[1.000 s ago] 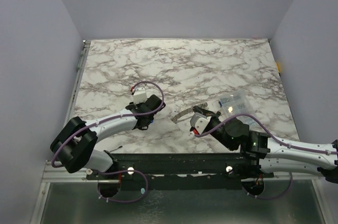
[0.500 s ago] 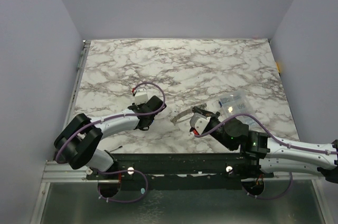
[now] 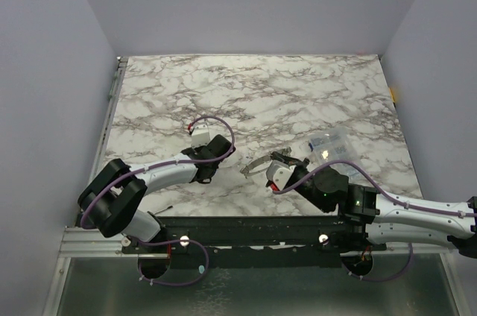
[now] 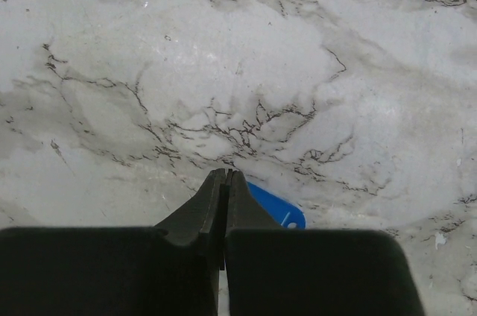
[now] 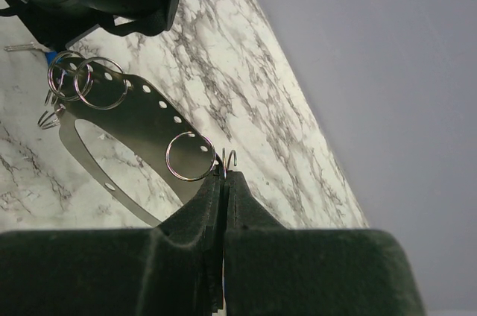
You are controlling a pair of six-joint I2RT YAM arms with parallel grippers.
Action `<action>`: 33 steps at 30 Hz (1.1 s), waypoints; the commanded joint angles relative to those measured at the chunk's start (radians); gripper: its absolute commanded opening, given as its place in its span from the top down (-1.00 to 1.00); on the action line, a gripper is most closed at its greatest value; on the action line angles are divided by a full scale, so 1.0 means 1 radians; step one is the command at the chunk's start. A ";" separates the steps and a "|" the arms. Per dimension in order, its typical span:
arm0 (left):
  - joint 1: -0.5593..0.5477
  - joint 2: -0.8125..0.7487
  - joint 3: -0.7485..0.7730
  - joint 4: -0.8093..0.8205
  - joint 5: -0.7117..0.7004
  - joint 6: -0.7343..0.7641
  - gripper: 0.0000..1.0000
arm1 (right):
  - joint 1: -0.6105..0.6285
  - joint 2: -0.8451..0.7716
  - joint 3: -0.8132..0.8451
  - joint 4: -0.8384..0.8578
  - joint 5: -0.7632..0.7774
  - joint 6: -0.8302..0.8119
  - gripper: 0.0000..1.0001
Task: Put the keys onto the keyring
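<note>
My right gripper (image 5: 226, 174) is shut on one end of the keyring (image 5: 127, 111), a flat grey metal hoop (image 3: 257, 163) with small holes and a few thin wire rings hanging on it. It holds the hoop well above the marble, left of the arm. A blue key (image 4: 277, 208) lies flat on the marble against the outer side of my left gripper's right finger. My left gripper (image 4: 226, 174) is shut, tips down at the table, and nothing shows between its jaws. In the top view my left gripper (image 3: 206, 174) stands a little left of the hoop.
A clear plastic box (image 3: 330, 147) sits on the marble table (image 3: 253, 92) right of my right gripper (image 3: 273, 165). Purple cables loop over both wrists. Grey walls close in the table on the left, right and back.
My left gripper has closed from partly open to shut, and its arm has shifted slightly. The right gripper and hoop have edged a little to the left.
</note>
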 commanded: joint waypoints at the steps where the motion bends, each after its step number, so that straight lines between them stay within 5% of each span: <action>1: 0.005 0.011 -0.009 0.017 0.013 0.004 1.00 | 0.000 0.001 0.037 0.008 -0.020 0.012 0.99; 33: 0.005 -0.414 0.038 0.007 0.197 0.337 1.00 | -0.001 0.051 0.030 -0.007 -0.058 0.019 0.99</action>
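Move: The left fingers are already shut on the blue key at the table. The keyring, the metal plate with rings that the right hand holds, is centred about 12 cm to the left hand's right, 8 cm back and 20 cm above. The clear tray lies some 34 cm to its right and 4 cm ahead, at table level. From the right hand, the keyring's middle is about 3 cm left, 2 cm back and level. Left hand lifts the still-pinched blue key about 8 cm towards the held keyring, turning some 15 degrees clockwise. ##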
